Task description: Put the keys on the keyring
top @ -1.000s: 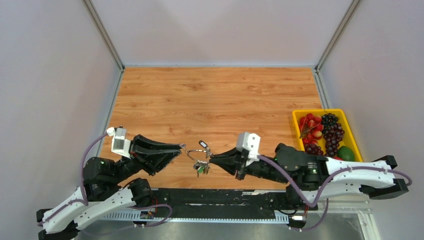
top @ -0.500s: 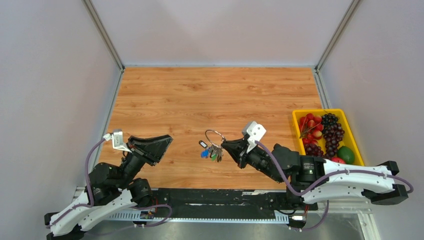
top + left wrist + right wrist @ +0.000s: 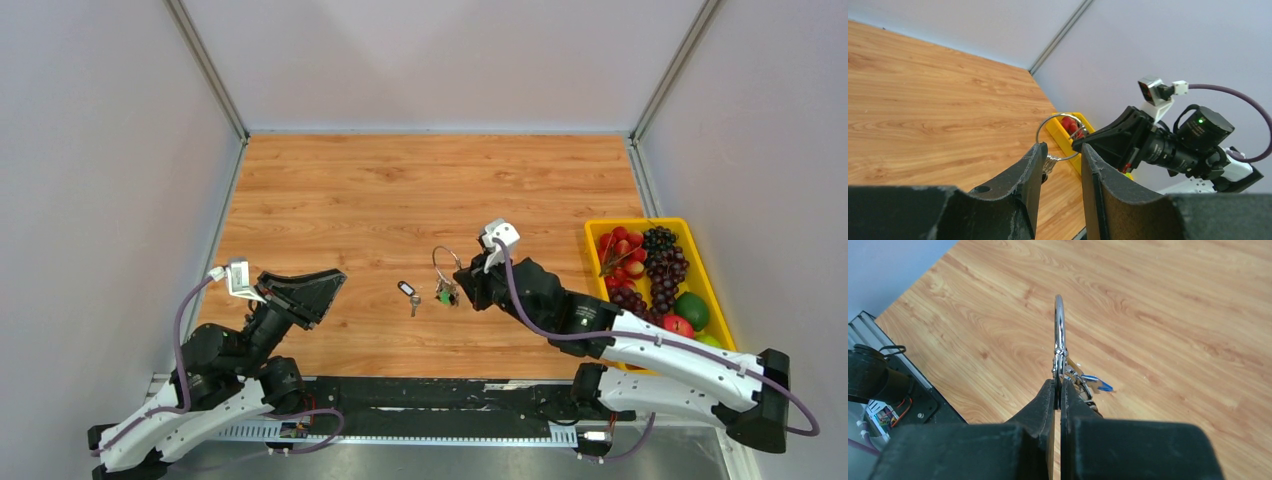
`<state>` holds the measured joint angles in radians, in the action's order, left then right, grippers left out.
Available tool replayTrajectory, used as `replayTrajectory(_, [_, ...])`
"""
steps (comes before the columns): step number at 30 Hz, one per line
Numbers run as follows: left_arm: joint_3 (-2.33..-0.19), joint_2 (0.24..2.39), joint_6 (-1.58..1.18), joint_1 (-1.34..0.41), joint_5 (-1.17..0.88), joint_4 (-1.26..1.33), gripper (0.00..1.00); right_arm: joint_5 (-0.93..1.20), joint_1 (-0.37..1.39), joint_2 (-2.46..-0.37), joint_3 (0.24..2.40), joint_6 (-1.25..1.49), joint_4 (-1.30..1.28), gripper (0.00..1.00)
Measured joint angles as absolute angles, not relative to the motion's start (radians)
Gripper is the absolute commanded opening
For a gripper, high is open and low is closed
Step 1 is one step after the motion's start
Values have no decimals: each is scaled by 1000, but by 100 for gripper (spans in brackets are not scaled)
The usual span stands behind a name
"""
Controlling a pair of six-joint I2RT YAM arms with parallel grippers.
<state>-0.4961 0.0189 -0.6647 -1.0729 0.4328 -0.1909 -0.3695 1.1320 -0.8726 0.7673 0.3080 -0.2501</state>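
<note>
My right gripper is shut on the keyring, a thin silver ring held upright above the table. The right wrist view shows the keyring edge-on, pinched between the fingertips of that gripper. Several keys hang from it, one with a blue tag. One key with a black tag lies alone on the wood, left of the bunch. My left gripper is open and empty, well left of the ring. Between its fingers the keyring shows farther off.
A yellow tray of grapes and other fruit stands at the right edge of the table, close behind my right arm. Grey walls enclose the wooden table on three sides.
My left gripper opened a little more and drew back left. My right gripper carried the ring and keys down and right. The black-tagged key now lies apart on the table.
</note>
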Motion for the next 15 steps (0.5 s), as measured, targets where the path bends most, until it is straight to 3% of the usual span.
replayTrajectory(9, [-496,47,-650,-1073,433,-191,42,-210,958,-1017,733,388,-189,0])
replayTrajectory(10, [-497,49,-648,-1073,433,-192,42,-198,933,-1036,732,393,-176,8])
replayTrajectory(12, [-498,49,-646,-1073,433,-193,42,-180,885,-1062,718,407,-146,42])
replayTrajectory(13, [-499,49,-645,-1073,433,-194,42,-170,857,-1072,702,422,-129,50])
replayTrajectory(15, [-500,49,-644,-1073,433,-197,42,-153,795,-1085,660,449,-105,58])
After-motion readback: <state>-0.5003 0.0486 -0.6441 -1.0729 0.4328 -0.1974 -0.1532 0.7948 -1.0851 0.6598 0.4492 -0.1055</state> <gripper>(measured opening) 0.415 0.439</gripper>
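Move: My right hand holds the keyring shut in its fingers; the bare table spot it is bound for lies about 11 cm ahead, hardly to either side, and some 21 cm below. Nearest that spot, the loose key is about 9 cm to this hand's left and 2 cm ahead, and the black tag some 11 cm left and 6 cm ahead, both down on the table. From my left hand the spot is roughly 15 cm ahead, 20 cm right and 30 cm down. I bring my right hand down about 9 cm and forward some 6 cm towards the open table beyond the loose key, drifting a little right at the end, while the wrist tips about 15 degrees further down and turns slightly clockwise. Near the end, still moving, my fingers spring open to nearly half and let go of the keyring. ##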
